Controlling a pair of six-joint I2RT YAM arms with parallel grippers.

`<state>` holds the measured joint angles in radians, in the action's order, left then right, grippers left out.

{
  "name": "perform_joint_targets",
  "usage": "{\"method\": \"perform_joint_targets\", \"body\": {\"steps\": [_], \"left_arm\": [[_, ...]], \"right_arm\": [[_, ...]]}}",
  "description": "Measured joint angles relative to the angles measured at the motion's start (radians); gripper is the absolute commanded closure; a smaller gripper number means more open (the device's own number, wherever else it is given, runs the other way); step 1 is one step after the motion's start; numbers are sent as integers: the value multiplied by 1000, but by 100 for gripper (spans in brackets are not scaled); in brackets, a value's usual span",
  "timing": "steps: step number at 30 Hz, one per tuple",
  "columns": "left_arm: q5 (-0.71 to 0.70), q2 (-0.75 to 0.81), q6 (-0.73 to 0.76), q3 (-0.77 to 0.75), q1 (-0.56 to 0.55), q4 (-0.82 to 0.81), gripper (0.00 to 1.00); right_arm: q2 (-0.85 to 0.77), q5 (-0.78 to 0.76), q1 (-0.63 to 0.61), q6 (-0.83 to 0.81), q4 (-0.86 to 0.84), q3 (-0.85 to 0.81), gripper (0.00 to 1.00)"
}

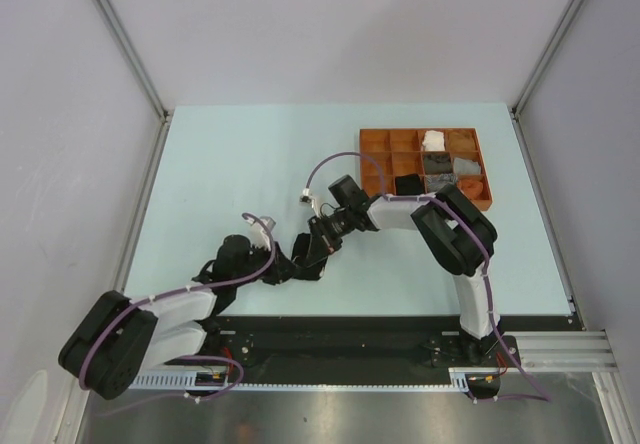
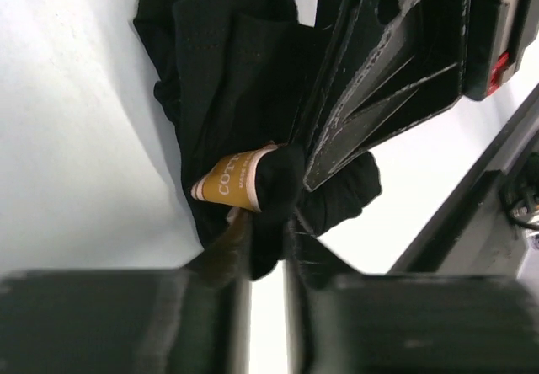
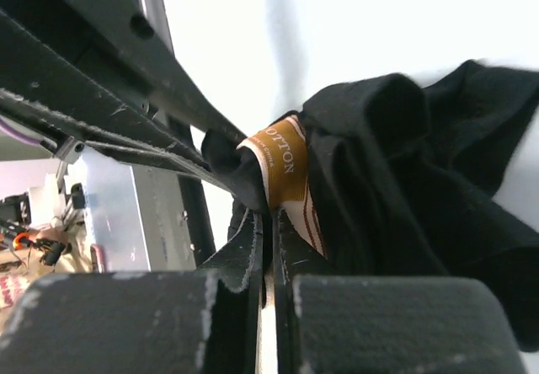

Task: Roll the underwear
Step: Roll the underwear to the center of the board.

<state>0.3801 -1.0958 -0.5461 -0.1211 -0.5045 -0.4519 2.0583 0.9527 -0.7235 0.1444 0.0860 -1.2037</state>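
Observation:
A black brief [image 2: 227,62] with a tan label [image 2: 226,178] lies crumpled on the pale table between both arms. In the left wrist view my left gripper [image 2: 269,232] pinches a black fold just below the label. My right gripper [image 3: 271,216] is shut on the label's [image 3: 285,168] edge, with the rest of the brief [image 3: 421,180] bunched to its right. From above, the left gripper [image 1: 292,266] and the right gripper [image 1: 318,244] meet tip to tip over the cloth, which is mostly hidden beneath them.
A brown compartmented tray [image 1: 376,142] stands at the back right, holding several rolled cloths, among them a white one [image 1: 433,141], a grey one [image 1: 437,162] and a black one [image 1: 407,182]. The right arm's elbow [image 1: 455,229] hangs just in front of the tray.

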Motion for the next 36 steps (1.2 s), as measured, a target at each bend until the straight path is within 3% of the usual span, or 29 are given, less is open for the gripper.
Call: {"method": "perform_joint_targets", "body": {"steps": [1, 3, 6, 10, 15, 21, 28, 36], "left_arm": [[-5, -13, -2, -6, -2, 1, 100], [-18, -39, -5, -36, -5, 29, 100], [-48, -81, -5, -114, -9, 114, 100], [-86, -163, -11, -230, -4, 216, 100], [-46, -249, -40, -317, 25, 287, 100], [8, -327, -52, -407, 52, 365, 100], [102, -380, -68, -437, 103, 387, 100], [140, -398, -82, -442, 121, 387, 100]], "right_arm": [[0, -3, 0, 2, -2, -1, 82], [1, -13, 2, 4, -3, -2, 60], [0, -49, 13, -5, 7, -23, 44], [-31, -135, 33, -50, 75, -66, 41], [-190, -306, 40, -125, 170, -80, 40], [-346, -502, -30, -233, 201, -81, 40], [-301, -634, -140, -304, 197, -33, 40], [-233, -714, -152, -333, 175, 31, 41]]}}
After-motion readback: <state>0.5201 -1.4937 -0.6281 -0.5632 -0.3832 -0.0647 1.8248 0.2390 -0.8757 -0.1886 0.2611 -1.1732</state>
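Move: The underwear's middle lies about 3 cm ahead of the left hand and 3 cm to its right, a centimetre lower; the left fingers are closing on its waistband near end. The right hand, shut on the same waistband, has that middle some 3 cm ahead and 2 cm right. From the right hand, the sorting box's middle is about 23 cm ahead and 28 cm right, and the folded black piece in it some 19 cm ahead and 24 cm right. Finish shutting the left gripper on the waistband, then carry it about 5 cm forward, low over the underwear, tipping the fingers down some 20 degrees. Meanwhile open the right gripper to let go, swing it forward and up about 10 cm, then back and down, a little to the right, its fingers turned more steeply down and left open around the right part of the rolled edge. ##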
